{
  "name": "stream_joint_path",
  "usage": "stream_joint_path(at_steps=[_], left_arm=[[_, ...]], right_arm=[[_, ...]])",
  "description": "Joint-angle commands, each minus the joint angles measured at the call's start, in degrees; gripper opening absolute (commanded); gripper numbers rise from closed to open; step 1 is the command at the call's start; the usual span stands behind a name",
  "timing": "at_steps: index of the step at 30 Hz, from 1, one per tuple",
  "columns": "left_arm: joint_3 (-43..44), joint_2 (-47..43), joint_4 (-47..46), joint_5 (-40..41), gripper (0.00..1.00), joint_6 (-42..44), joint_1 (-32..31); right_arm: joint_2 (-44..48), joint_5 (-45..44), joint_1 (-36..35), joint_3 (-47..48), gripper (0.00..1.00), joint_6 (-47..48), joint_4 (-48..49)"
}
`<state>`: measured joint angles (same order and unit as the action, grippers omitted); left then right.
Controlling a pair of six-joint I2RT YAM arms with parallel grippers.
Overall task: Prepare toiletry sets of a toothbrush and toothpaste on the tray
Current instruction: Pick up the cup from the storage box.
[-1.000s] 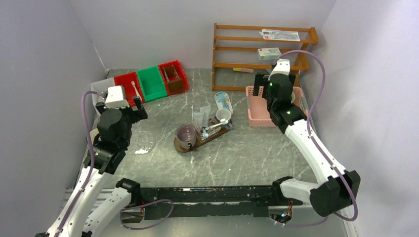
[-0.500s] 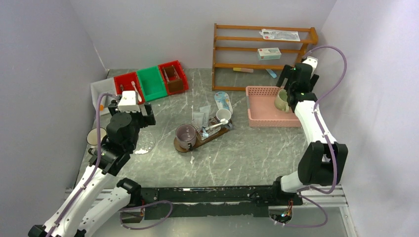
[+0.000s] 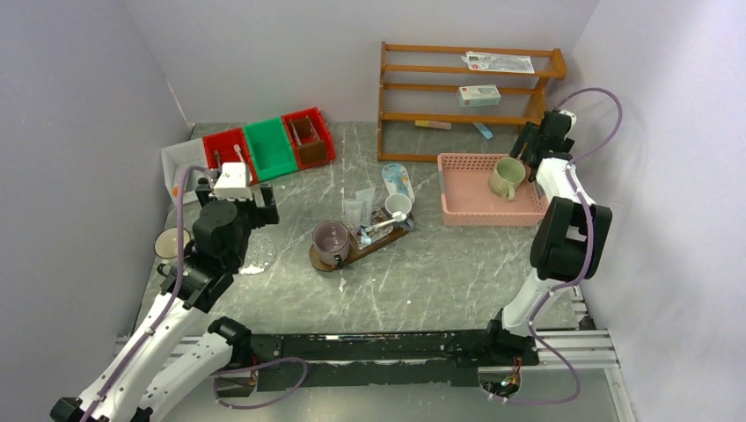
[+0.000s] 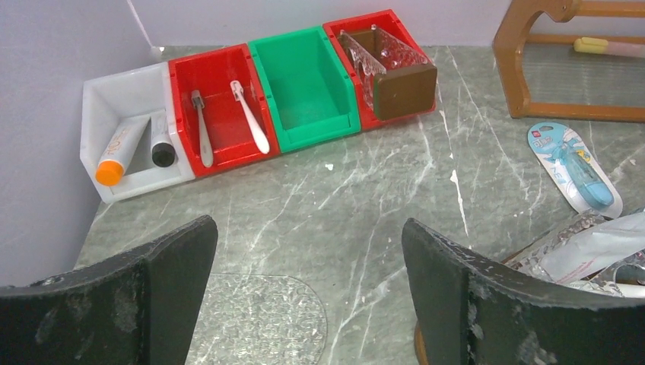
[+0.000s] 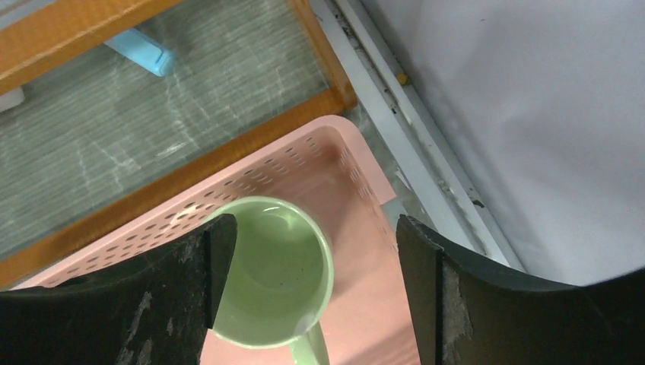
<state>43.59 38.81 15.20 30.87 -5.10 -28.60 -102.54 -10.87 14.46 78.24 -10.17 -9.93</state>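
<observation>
The dark brown tray (image 3: 376,243) lies mid-table and carries a purplish mug (image 3: 331,239), a white cup (image 3: 398,204), a white toothbrush (image 3: 383,225) and wrapped white tubes (image 3: 354,211). My right gripper (image 3: 538,144) hovers open over the pink basket's far right corner. In the right wrist view a green mug (image 5: 274,274) stands in the basket (image 5: 357,190), its right rim between my jaws (image 5: 312,243) and its left rim under the left finger. My left gripper (image 3: 233,189) is open and empty (image 4: 308,251) above the table, facing the bins.
A white bin (image 4: 129,144) holds tubes, a red bin (image 4: 220,114) two toothbrushes, beside a green bin (image 4: 304,84) and another red bin (image 4: 388,68). A clear plate (image 4: 258,319), a packaged toothbrush (image 4: 574,167), a brown cup (image 3: 167,243) and the wooden rack (image 3: 471,88) are also here.
My right arm has swung from the basket's middle to its far right corner, above the green mug. The left arm shifted slightly right, uncovering the brown cup.
</observation>
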Motion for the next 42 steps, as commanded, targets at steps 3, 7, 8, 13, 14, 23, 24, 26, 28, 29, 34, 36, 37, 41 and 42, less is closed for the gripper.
stream_joint_path(at_steps=[3, 7, 8, 13, 14, 23, 24, 26, 28, 29, 34, 36, 37, 41, 42], left_arm=[[-0.6, 0.4, -1.6, 1.5, 0.96, 0.7, -0.4], [-0.6, 0.9, -1.7, 1.7, 0.96, 0.6, -0.4], [-0.7, 1.0, -1.8, 1.5, 0.96, 0.6, -0.4], [-0.8, 0.9, -1.9, 1.6, 0.96, 0.5, -0.4], [-0.8, 1.0, -1.9, 1.6, 0.96, 0.5, -0.4], [-0.9, 1.0, -2.3, 1.8, 0.96, 0.0, -0.3], [-1.0, 1.0, -2.4, 1.8, 0.95, -0.3, -0.3], [-1.0, 0.8, -2.4, 1.8, 0.95, -0.8, -0.3], [-1.1, 0.6, -2.4, 1.7, 0.95, -1.0, -0.3], [-1.1, 0.4, -2.4, 1.5, 0.95, -1.1, -0.3], [-1.1, 0.2, -2.2, 0.1, 0.94, -1.4, -0.3], [-1.1, 0.3, -2.2, -0.6, 0.94, -1.6, -0.3], [-1.1, 0.3, -2.3, -1.2, 0.94, -1.8, -0.3], [0.9, 1.5, -0.8, -2.4, 0.95, -2.6, -0.3], [2.1, 2.1, 0.1, -2.7, 0.96, -2.9, -0.3]], right_arm=[[-6.5, 4.1, 1.4, 3.2, 0.69, 1.4, -1.7], [-8.2, 5.6, 1.4, 1.9, 0.60, 1.6, -0.9], [-8.4, 5.6, 1.4, 1.5, 0.59, 1.9, -0.7], [-10.2, 5.9, 1.4, -0.1, 0.49, 3.0, 0.1], [-10.5, 5.8, 1.4, 0.0, 0.44, 3.1, 0.0], [-5.1, 3.1, 0.3, -2.6, 0.16, 2.7, 0.5], [-4.1, 2.5, 0.1, -3.1, 0.14, 2.4, 0.7], [-2.2, 2.2, -0.5, -3.5, 0.11, 1.9, 0.8], [-1.3, 1.8, -1.1, -3.5, 0.05, 1.2, -0.1], [-0.9, 1.5, -1.5, -3.5, 0.01, 0.8, -0.6], [2.9, -1.1, -4.5, -4.9, 0.00, -0.2, -2.0], [5.0, -2.6, -5.9, -5.8, 0.00, -0.7, -2.2], [5.9, -3.1, -6.7, -6.2, 0.00, -1.1, -2.2], [9.1, -3.2, -9.4, -6.0, 0.00, -3.0, -4.7], [9.6, -3.2, -10.1, -5.3, 0.00, -3.3, -5.9]])
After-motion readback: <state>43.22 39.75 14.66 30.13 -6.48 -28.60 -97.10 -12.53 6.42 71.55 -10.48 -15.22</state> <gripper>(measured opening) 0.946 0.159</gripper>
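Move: The green cup stands in the storage box with its middle about 5 cm to my right hand's left, 1 cm ahead and 11 cm below. The box's own middle is some 9 cm left, 1 cm back and 13 cm down. The blue stick under the wooden rack is roughly 17 cm ahead, 12 cm left and 14 cm down. From my left hand the cup is about 20 cm ahead, 62 cm right and 23 cm down. I drop my right hand about 8.5 cm, nearly straight down at the cup's right side, tipping the fingers some 10 degrees further down as they close, and pinch the wall at the rim with one finger inside and one outside. Keeping that grip, I bring the cup up about 6.5 cm, 3 cm back, then increasingly left over the box. ##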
